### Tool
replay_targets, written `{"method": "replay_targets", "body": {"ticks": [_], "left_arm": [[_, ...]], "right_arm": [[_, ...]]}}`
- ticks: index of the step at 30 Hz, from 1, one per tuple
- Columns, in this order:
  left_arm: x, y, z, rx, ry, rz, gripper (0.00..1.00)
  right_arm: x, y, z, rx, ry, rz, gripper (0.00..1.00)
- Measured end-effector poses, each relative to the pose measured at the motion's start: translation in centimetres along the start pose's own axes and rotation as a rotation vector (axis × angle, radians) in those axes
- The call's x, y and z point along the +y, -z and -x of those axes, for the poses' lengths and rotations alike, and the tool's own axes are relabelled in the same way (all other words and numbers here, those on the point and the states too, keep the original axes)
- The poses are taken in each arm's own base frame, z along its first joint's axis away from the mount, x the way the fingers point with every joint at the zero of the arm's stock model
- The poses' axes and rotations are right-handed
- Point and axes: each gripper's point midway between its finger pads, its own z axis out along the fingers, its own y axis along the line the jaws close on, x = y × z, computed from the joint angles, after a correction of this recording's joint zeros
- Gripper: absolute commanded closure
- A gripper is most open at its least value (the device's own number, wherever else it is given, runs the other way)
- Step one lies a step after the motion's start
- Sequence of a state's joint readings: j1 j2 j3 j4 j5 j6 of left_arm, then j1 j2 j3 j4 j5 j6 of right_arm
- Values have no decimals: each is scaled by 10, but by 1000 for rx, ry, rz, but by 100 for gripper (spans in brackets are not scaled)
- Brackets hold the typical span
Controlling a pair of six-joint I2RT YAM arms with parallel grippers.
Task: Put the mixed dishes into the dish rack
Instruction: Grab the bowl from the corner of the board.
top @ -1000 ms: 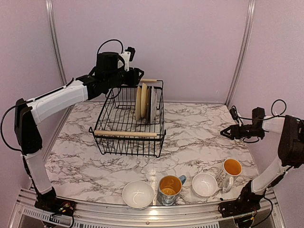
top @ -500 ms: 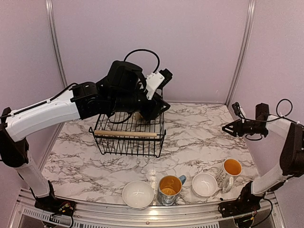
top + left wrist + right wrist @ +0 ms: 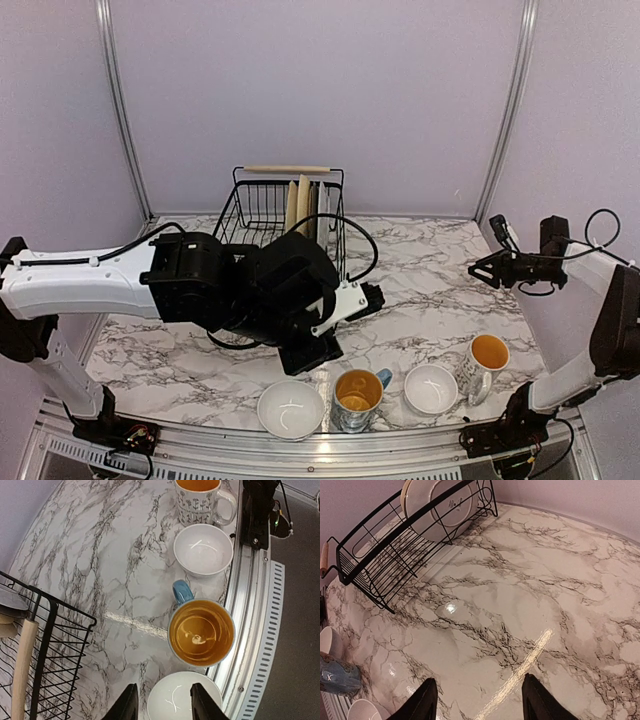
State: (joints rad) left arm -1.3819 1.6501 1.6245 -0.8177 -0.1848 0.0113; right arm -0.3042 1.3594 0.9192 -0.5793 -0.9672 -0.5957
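Observation:
The dish rack [image 3: 262,200], black wire with wooden handles, stands at the back centre, with several plates [image 3: 303,205] upright in it. Along the front edge sit a white bowl [image 3: 290,408], a blue yellow-lined mug [image 3: 358,397], a second white bowl [image 3: 431,388] and a white patterned mug [image 3: 487,360]. My left gripper [image 3: 161,705] hangs open well above the left bowl [image 3: 184,697], the blue mug [image 3: 201,632] just ahead. My right gripper [image 3: 479,702] is open over bare marble at the far right [image 3: 478,272].
My left arm's bulky wrist [image 3: 290,300] covers the rack's near side in the top view. The rack's corner and wooden handle [image 3: 22,670] lie left of the left gripper. The metal table rail [image 3: 250,605] runs close beside the mugs and bowls.
My left arm has swung from behind the rack, over it, down to the front edge above the left bowl, its jaws narrowing a little. The right gripper has shifted only slightly.

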Motion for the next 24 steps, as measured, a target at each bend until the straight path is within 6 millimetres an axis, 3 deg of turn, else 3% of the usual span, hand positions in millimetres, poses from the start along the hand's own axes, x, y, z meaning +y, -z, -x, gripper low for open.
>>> {"method": "replay_targets", "body": {"ticks": [4, 9, 18, 24], "left_arm": [[-35, -10, -48, 143, -5, -52, 63], [-64, -18, -88, 267, 6, -91, 64], [-109, -48, -132, 429, -20, -154, 62], [-117, -57, -144, 478, -15, -168, 68]], "right_arm": [[1, -1, -1, 5, 3, 4, 44], [2, -1, -1, 6, 4, 6, 44], [2, -2, -3, 11, 0, 10, 44], [2, -2, -3, 14, 3, 8, 44]]}}
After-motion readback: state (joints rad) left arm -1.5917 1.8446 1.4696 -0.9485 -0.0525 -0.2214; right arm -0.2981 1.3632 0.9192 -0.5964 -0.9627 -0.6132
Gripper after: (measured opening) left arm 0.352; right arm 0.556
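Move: The left hand is up over the near part of the table. The bowl it goes for, the left one of the two, lies about 6 cm back, 5 cm to the left and some 21 cm below. The blue mug stands about 9 cm to the hand's right and 6 cm back, and the right bowl about 25 cm right and 1 cm back, both roughly 20 cm below. From the right hand, the left bowl lies about 28 cm back, 40 cm left and 14 cm lower. Down and back together, the left hand sinks about 15 cm and draws some 11 cm towards its base, drifting slightly left, to come in low by the left bowl's near rim, over the metal rail side. The wrist turns almost 30 degrees on the way, so that fingers slanting out to the right end up pointing nearly straight down. It slows towards the end, fingers still part open. ##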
